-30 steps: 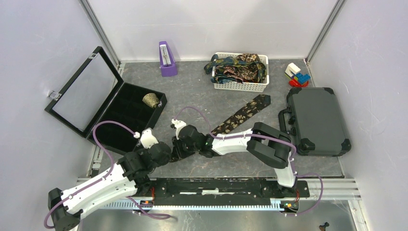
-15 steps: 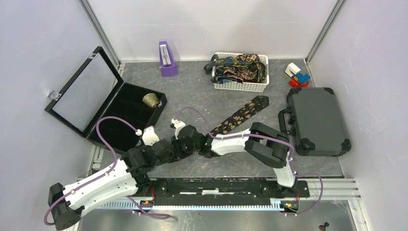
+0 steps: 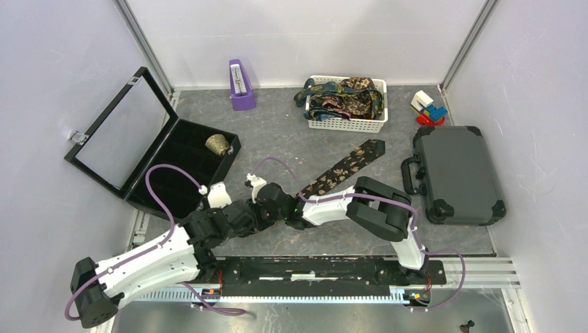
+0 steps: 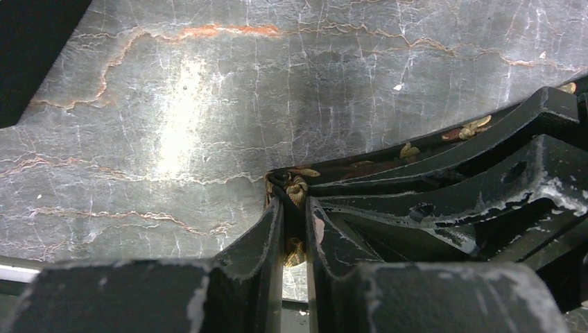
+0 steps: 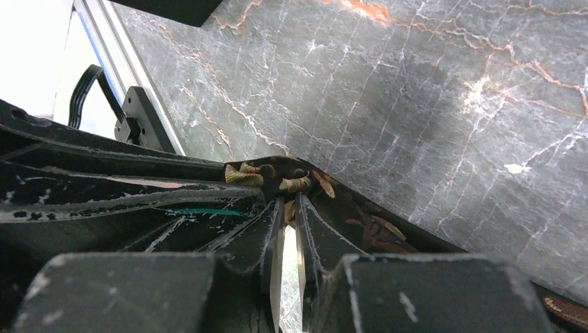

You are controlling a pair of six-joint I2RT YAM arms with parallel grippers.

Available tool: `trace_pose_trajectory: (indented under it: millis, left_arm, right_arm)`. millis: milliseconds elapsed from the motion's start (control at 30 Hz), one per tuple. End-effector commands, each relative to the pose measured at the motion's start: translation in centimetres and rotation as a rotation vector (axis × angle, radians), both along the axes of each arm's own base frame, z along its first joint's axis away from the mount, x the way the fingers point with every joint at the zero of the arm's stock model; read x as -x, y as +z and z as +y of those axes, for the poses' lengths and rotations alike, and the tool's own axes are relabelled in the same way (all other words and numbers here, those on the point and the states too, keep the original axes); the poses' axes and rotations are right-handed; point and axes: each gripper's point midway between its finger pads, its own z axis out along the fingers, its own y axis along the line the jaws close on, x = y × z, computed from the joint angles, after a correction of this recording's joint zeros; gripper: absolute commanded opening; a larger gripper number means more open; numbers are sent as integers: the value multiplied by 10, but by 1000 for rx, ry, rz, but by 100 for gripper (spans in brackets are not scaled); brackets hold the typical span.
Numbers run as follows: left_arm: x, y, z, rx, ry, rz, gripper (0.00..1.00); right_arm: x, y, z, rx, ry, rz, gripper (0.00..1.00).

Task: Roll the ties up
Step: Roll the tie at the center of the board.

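Observation:
A dark tie [image 3: 344,166] with a tan floral print lies diagonally on the marble table, its pointed end toward the basket. Its near end runs under my right arm to where both grippers meet. My left gripper [image 3: 254,215] is shut on a bunched fold of that tie [image 4: 297,189], and the fabric shows between its fingers [image 4: 272,225]. My right gripper [image 3: 268,207] faces it nose to nose and is shut on the same end of the tie [image 5: 295,183]. In the left wrist view, the right gripper's black fingers [image 4: 485,166] fill the right side.
A white basket [image 3: 345,125] at the back holds several more ties. An open black display case [image 3: 139,149] at the left holds a rolled tan bundle [image 3: 217,144]. A grey hard case [image 3: 457,173] lies at the right, with toy blocks [image 3: 428,109] behind it. A purple stand [image 3: 240,84] is at the back.
My left arm has barely moved. The tie's far end has slid slightly toward the grippers. Both grips have held.

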Motion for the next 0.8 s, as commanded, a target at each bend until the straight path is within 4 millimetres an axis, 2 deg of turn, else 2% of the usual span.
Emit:
trace_pose_trajectory:
  millis: [0,500,767]
  left_arm:
    - [-16,13,-10,16,3,-67,2]
    - [-23,0,-23,-31,-6,-18,2]
    - [-24,-12,-35,-5,-24,-5,4]
  right_arm:
    - [4,19,3,-49,20,-31,17]
    - [-17,33,-40,44,-51,-138,18]
    - [-28,35,-81,114,-130,-200,18]
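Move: The rolled-up end of the tie is pinched between the left hand's fingertips, its middle about 1 cm below the hand point. From the right hand that roll is some 1 cm left and 1 cm down, level in depth. The tie's still flat part runs out from the roll, its middle about 18 cm ahead of the left hand, 27 cm right and 3 cm below. The open black box's middle is roughly 18 cm ahead and 23 cm left of the left hand. With its fingers still almost shut, the right hand dips slightly, then comes free of the roll and draws off to the right by about 6 cm, rising 2 to 3 cm and easing a little forward on the base side of the flat strip, while its wrist turns about 10 degrees. The left hand keeps its pinch on the roll and carries it along after the right hand, some 3 cm in all, rightward and forward along the strip while sinking towards the table, its attitude hardly changing. ##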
